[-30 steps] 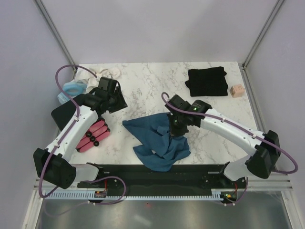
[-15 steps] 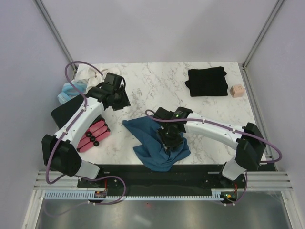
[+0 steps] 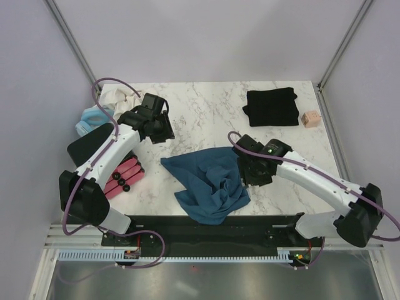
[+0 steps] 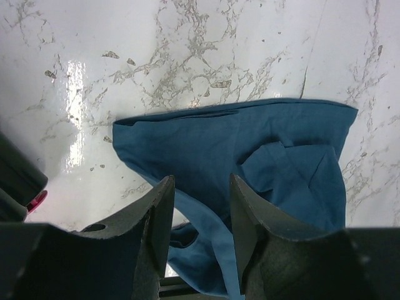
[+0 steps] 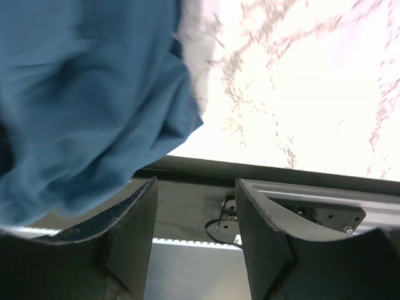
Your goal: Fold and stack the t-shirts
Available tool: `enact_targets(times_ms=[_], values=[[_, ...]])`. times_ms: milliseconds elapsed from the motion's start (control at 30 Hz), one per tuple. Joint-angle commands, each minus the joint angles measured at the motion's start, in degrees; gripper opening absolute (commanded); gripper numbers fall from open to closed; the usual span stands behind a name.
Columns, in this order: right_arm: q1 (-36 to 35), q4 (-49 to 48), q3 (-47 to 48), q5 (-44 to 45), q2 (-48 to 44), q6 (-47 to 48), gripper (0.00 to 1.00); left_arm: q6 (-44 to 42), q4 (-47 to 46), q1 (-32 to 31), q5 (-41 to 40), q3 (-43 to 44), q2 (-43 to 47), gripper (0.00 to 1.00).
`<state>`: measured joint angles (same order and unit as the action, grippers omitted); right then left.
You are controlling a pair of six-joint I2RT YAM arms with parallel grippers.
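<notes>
The dark teal-blue t-shirt (image 3: 209,184) lies crumpled on the marble table, near the front edge. The black t-shirt (image 3: 271,106) sits folded at the back right. My right gripper (image 3: 250,170) hovers at the teal shirt's right edge. It is open, with nothing between its fingers; in the right wrist view (image 5: 195,187) the shirt (image 5: 81,106) fills the upper left. My left gripper (image 3: 156,125) hangs above bare table, back and left of the teal shirt. In the left wrist view it (image 4: 200,187) is open and empty, with the shirt (image 4: 250,162) spread below it.
At the far left lie a pale blue ring-shaped item (image 3: 94,119), a white cloth (image 3: 115,95), a black pad (image 3: 84,150) and a pink item (image 3: 122,177). A small peach cube (image 3: 309,119) sits right of the black shirt. A black rail (image 3: 206,228) runs along the front edge.
My right gripper has opened, let go of the teal shirt and swung right off it. The shirt has settled on the table. My left gripper has shifted slightly right.
</notes>
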<state>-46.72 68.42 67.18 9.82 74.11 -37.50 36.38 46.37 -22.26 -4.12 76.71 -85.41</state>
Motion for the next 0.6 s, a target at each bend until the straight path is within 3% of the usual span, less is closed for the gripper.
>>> enact_targets(times_ms=[0, 167, 333, 567], values=[[2.1, -9.2, -6.6, -2.5, 2.9, 1.7, 0.59, -3.1, 1.6, -0.3, -0.3, 3.1, -0.2, 0.47], [5.8, -20.3, -8.6, -5.6, 7.3, 5.8, 0.59, -3.5, 3.9, -0.3, -1.1, 3.0, -0.3, 0.47], [7.3, -19.0, -1.5, -5.3, 11.1, 10.4, 0.59, -3.9, 5.1, -0.5, -2.0, 3.4, -0.5, 0.47], [12.2, -19.1, -0.2, -7.9, 13.2, 13.4, 0.59, -3.7, 5.3, -0.7, -1.9, 4.2, -2.1, 0.47]])
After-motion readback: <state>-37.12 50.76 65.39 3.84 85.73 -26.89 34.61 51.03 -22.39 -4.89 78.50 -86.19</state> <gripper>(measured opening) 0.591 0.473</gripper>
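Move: The blue t-shirt lies loosely spread, its middle about 2 cm ahead of the right hand, 13 cm to its left and 13 cm below; its right edge runs almost beneath that hand. The folded black t-shirt is roughly 31 cm ahead and 11 cm to the right, at table height. From the left hand the blue t-shirt's middle is about 15 cm back, 15 cm to the right and 16 cm below. Empty and with fingers staying open, the right hand heads for the blue t-shirt's right edge: it first drops almost 7 cm, then sweeps about 7 cm forward and slightly left along that edge towards the far right corner, rising some 2 cm again as it goes. The wrist tips only a few degrees and comes back; the fingers end above the edge without gripping it. ##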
